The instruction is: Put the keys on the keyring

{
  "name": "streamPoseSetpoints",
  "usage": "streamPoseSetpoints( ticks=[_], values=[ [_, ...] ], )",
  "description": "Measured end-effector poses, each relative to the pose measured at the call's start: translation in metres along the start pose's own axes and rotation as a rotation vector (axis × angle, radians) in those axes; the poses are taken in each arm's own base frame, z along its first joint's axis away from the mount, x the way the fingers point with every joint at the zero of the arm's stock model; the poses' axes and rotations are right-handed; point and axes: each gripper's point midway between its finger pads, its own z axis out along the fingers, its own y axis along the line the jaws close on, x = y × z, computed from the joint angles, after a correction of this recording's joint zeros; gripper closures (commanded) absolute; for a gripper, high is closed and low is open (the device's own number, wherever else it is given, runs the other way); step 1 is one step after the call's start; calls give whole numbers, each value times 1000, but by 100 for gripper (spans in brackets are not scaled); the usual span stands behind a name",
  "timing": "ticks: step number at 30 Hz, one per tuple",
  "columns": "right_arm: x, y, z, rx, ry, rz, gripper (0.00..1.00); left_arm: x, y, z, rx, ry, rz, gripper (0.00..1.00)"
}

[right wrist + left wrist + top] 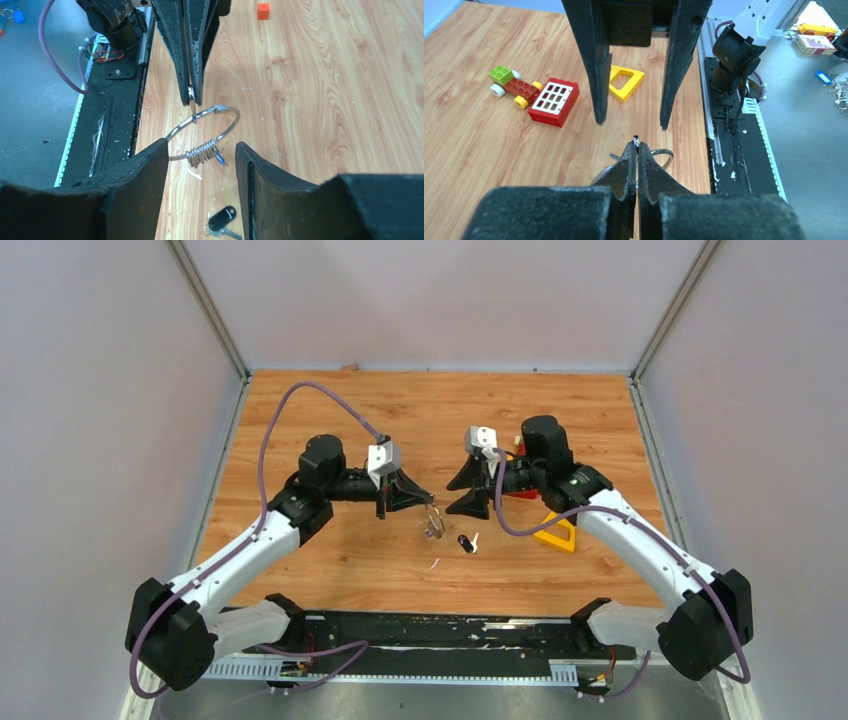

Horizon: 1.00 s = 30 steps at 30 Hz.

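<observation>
My left gripper (430,502) is shut on the keyring (435,525), a thin silver wire ring that hangs from its tips high above the wood. In the right wrist view the keyring (234,119) carries a coil of small silver rings with a blue bit (202,154). The left gripper's fingers (190,55) pinch its upper edge. My right gripper (201,145) is open and faces the ring, one finger on either side of the coil without touching it. The key (221,218), black-headed with a silver blade, lies on the table below the ring. It also shows from above as the key (466,542).
A yellow triangular frame (625,80), a red window block (554,101) and a small toy car (514,86) lie behind the right gripper. An orange cube (263,10) sits far off on the wood. The black rail (420,635) runs along the near edge.
</observation>
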Motion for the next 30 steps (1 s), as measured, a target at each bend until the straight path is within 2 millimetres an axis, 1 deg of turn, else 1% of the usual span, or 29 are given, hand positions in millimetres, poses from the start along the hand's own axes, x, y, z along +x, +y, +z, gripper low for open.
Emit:
streamPoseSetpoints(
  ticks=[3,6,9,11,14,17,21,25,30],
  values=[
    [-1,-4,-13,40,4,-16,39,2,0,0,-2,6,3,100],
    [1,-9,-27,88,19,-36,37,7,-1,-2,0,25,15,100],
    [9,-15,-37,138,55,-53,33,14,-4,-5,8,52,39,100],
    [20,-18,-40,163,89,-58,32,18,-8,-8,26,69,69,100],
    [46,-17,-42,177,151,-37,30,23,-18,-12,77,84,126,100],
    [65,-15,-43,178,200,-11,30,26,-27,-13,125,90,175,100],
    [79,-19,-41,173,238,4,30,27,-36,-15,175,96,219,100],
    [95,-24,-37,158,275,14,30,24,-39,-16,196,101,258,100],
    [126,-33,-30,130,345,41,30,26,-38,-17,197,112,281,100]
  ],
)
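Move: The key with the black tag lies on the table about 3 cm ahead of the right gripper, 5 cm to its right and some 23 cm below. The keyring hangs from the left fingers, roughly 3 cm to the right gripper's left, level with it fore and aft and 4 cm lower. The yellow triangle is about 7 cm ahead and 24 cm right, the red block 19 cm ahead and 17 cm right. From the left gripper the key is about 4 cm ahead, 8 cm right and 24 cm below. Swing the right gripper about 6 cm to the right, clear of the keyring, then sink some 11 cm towards the key with the black tag, opening the fingers wider and tipping them about 20 degrees further down. Meanwhile draw the left gripper back about 4 cm and a little down, turning somewhat clockwise, fingers still shut on the keyring. ##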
